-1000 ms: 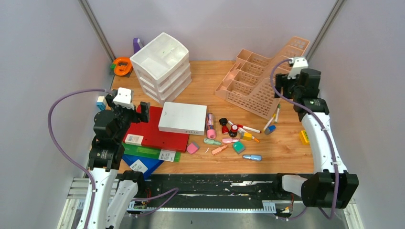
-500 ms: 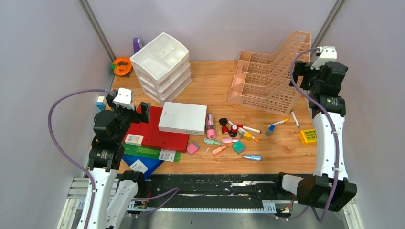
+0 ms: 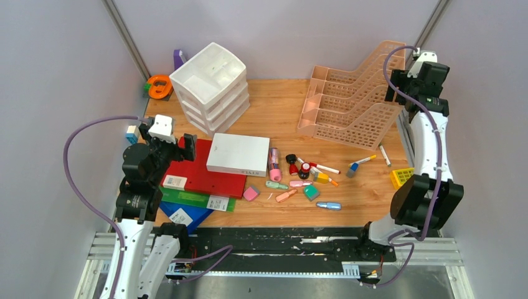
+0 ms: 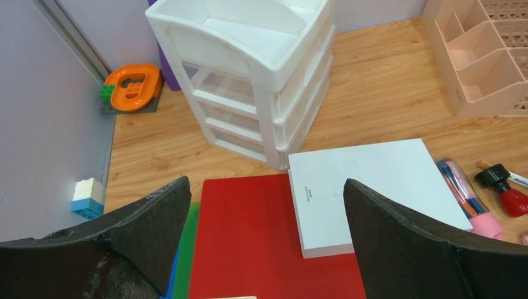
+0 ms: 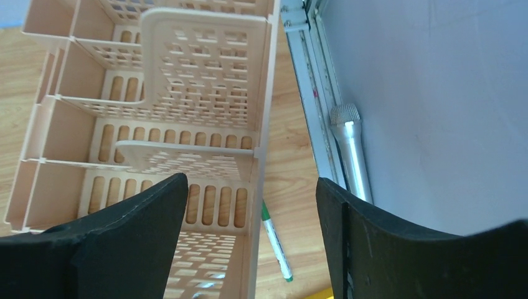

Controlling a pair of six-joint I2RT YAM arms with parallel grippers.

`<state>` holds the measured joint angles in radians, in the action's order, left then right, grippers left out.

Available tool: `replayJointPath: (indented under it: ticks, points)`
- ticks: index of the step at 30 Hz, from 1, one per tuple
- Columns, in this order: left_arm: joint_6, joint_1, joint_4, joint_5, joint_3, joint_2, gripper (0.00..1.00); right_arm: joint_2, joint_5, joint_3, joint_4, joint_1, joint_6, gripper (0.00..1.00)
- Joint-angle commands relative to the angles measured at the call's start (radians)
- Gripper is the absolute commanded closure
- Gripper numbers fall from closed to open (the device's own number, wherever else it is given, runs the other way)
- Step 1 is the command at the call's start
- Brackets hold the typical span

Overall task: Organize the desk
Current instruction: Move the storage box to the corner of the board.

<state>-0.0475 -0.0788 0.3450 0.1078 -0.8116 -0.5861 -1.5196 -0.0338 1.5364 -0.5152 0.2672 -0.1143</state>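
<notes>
The desk point(image 3: 274, 106) is a light wood top strewn with items. A pink slotted file rack point(image 3: 348, 106) stands at the back right. My right gripper point(image 3: 400, 92) hovers at the rack's right end, open. In the right wrist view that gripper point(image 5: 252, 205) has the rack's end wall point(image 5: 264, 93) below the gap, touching neither finger. My left gripper point(image 3: 168, 144) is open over the red book point(image 3: 199, 177). Nothing is between the jaws of the left gripper point(image 4: 268, 212).
A white drawer unit point(image 3: 212, 87) stands at the back left, with a white box point(image 3: 238, 154) on the red book. Small pens, markers and erasers point(image 3: 302, 177) litter the middle. A green-tipped pen point(image 3: 385, 154) and a yellow block point(image 3: 401, 177) lie at the right. An orange piece point(image 3: 159, 85) sits in the far left corner.
The pink rack has swung round and shifted toward the back right corner, pushing along two pens. My right arm moved back and right with it. The left arm stayed still.
</notes>
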Motion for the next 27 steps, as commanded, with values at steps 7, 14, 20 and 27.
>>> replayJointPath:
  ticks: [7,14,20,27]
  points:
    - [0.002,0.005,-0.008,0.045,-0.011,-0.043,0.0,-0.176,-0.108,0.188,-0.15,0.013,-0.053,0.37]
    - [-0.002,0.005,-0.004,0.047,-0.019,-0.061,0.0,-0.24,-0.184,0.279,-0.217,0.012,-0.077,0.61]
    - [-0.009,0.005,0.007,0.044,-0.026,-0.078,0.0,-0.273,-0.263,0.346,-0.297,0.012,-0.156,0.84]
    - [-0.01,0.004,0.012,0.047,-0.032,-0.099,0.0,-0.251,-0.364,0.329,-0.338,0.011,-0.296,0.95]
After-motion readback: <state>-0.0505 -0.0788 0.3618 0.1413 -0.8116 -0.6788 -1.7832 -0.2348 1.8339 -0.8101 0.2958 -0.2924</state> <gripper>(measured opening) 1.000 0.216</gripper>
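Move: The storage box's middle lies about 7 cm ahead of the right hand, 14 cm to its left and 17 cm down; its tall right wall rises close under the open fingers. The green pen lies some 8 cm back and 2 cm right, the microphone level with the hand and 11 cm right, and the yellow basket 18 cm back and 8 cm right, all roughly 27 cm below. From the left hand the box is about 23 cm ahead, 58 cm right and 17 cm lower. Down about 4 cm and forward some 2.5 cm, the right hand straddles the upper edge of the storage box's right wall near its front end, then stays there while the fingers close and pinch the wall between them. Its wrist tips down and turns counter-clockwise, each near 15 degrees. The left hand, empty and open, sinks 2.5 cm over the red folder. ##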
